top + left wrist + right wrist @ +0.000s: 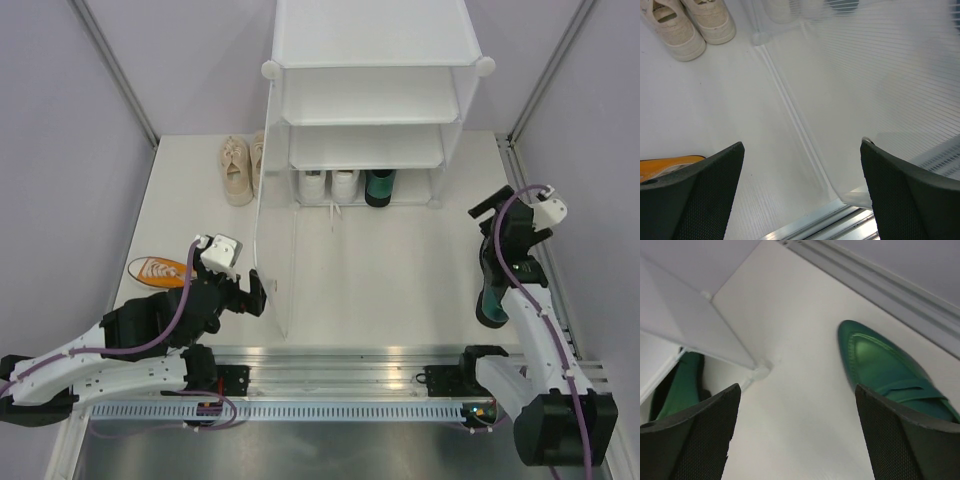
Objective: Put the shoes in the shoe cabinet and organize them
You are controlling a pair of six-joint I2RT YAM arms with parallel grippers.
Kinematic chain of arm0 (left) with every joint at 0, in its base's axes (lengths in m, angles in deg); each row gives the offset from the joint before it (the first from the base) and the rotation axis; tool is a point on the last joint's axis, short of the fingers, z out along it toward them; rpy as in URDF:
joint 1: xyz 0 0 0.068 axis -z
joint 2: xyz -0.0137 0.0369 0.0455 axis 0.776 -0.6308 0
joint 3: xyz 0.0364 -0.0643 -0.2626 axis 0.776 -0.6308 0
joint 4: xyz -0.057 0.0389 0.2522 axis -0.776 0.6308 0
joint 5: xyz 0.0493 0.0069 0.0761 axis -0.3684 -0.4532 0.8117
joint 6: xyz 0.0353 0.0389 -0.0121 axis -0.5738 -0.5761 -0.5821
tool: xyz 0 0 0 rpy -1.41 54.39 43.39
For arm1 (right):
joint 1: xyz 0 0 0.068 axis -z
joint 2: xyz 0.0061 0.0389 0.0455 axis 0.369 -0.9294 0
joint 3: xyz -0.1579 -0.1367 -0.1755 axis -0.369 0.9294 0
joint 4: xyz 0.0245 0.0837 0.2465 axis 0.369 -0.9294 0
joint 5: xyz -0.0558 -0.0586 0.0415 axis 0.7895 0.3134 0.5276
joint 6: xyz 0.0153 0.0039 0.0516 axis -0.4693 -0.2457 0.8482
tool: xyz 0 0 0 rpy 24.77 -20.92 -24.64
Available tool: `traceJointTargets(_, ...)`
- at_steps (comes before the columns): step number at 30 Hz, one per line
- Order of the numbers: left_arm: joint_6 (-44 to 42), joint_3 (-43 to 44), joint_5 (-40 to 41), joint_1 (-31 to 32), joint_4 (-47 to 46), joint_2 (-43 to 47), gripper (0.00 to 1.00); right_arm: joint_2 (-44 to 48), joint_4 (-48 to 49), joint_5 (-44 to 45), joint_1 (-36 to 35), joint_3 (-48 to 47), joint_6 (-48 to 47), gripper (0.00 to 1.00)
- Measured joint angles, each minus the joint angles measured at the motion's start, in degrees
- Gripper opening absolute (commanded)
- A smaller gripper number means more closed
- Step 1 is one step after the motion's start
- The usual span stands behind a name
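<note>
The shoe cabinet [372, 95] stands at the back centre. Its lowest tier holds a white pair of shoes [327, 184] and one dark green loafer [380, 187]. A cream pair [238, 168] sits on the floor left of the cabinet. One orange sneaker [155, 270] lies at the left, beside my left arm. My left gripper [250, 295] [802, 147] is open over bare floor next to the cabinet's translucent side panel [880, 90]. My right gripper [497, 235] [797, 390] is open, with nothing between its fingers. The other green loafer [885, 365] [492, 298] lies beneath it, toward the near side.
The cabinet's round corner connector [760, 372] is just ahead of the right gripper, to its left. A metal rail [340, 365] runs along the near edge between the arm bases. Grey walls close in both sides, with a frame rail [880, 285] by the right wall.
</note>
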Motion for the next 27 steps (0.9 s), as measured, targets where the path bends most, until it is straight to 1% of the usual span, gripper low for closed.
traceJointTargets(3, 0.0, 0.0, 0.0, 0.0, 0.0, 0.1, 1.00, 3.1, -5.0, 1.9, 4.3, 1.6, 0.9, 0.98)
traceJointTargets(6, 0.0, 0.0, 0.0, 0.0, 0.0, 0.3, 1.00, 3.5, -8.1, 1.4, 8.5, 4.6, 2.1, 0.98)
traceJointTargets(10, 0.0, 0.0, -0.1, 0.0, 0.0, 1.1, 1.00, 0.8, -11.1, -1.0, 12.9, 9.9, 4.1, 0.98)
traceJointTargets(13, 0.0, 0.0, -0.2, 0.0, 0.0, 1.6, 1.00, -2.6, -11.5, -3.0, 13.9, 11.6, 5.4, 0.96)
traceJointTargets(14, 0.0, 0.0, -0.3, 0.0, 0.0, 1.7, 1.00, -3.7, -11.3, -3.7, 13.9, 11.8, 5.6, 0.91)
traceJointTargets(16, 0.0, 0.0, -0.5, 0.0, -0.1, 1.9, 1.00, -5.7, -10.6, -5.1, 14.0, 12.7, 6.3, 0.86)
traceJointTargets(18, 0.0, 0.0, -0.6, 0.0, -0.2, 2.2, 1.00, -6.2, -9.4, -5.8, 14.2, 12.9, 6.4, 0.74)
traceJointTargets(19, 0.0, 0.0, -0.6, 0.0, -0.2, 2.4, 1.00, -6.3, -8.6, -6.5, 14.3, 13.2, 6.5, 0.67)
traceJointTargets(20, 0.0, -0.1, -0.7, 0.0, -0.4, 2.8, 1.00, -6.3, -7.8, -7.2, 14.3, 13.4, 6.4, 0.53)
traceJointTargets(22, 0.0, -0.2, -0.9, 0.0, -0.5, 3.4, 1.00, -6.4, -6.2, -9.0, 14.3, 13.7, 6.2, 0.43)
traceJointTargets(23, 0.0, -0.2, -1.0, 0.0, -0.5, 3.7, 1.00, -6.5, -5.6, -9.6, 14.3, 13.8, 6.1, 0.33)
traceJointTargets(26, 0.0, -0.2, -1.4, 0.0, -0.8, 3.8, 1.00, -6.3, -4.4, -10.9, 14.3, 14.3, 5.2, 0.21)
traceJointTargets(27, 0.0, -0.3, -1.6, 0.0, -0.9, 3.8, 1.00, -6.1, -4.2, -11.0, 14.3, 14.5, 4.8, 0.19)
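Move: The green shoe on the right of the table lies about 8 cm back, 5 cm to the right and 18 cm below the empty, open right hand. The cabinet's near right foot stands some 14 cm ahead, 14 cm left and 20 cm below, and the shelved green shoe about 24 cm ahead, 27 cm left and 18 cm below. From the left hand the shoe on the table is roughly 67 cm right, 13 cm ahead and 23 cm below. The right hand sinks about 16 cm and back some 7, tipping down, and closes on the green shoe's left rim. ##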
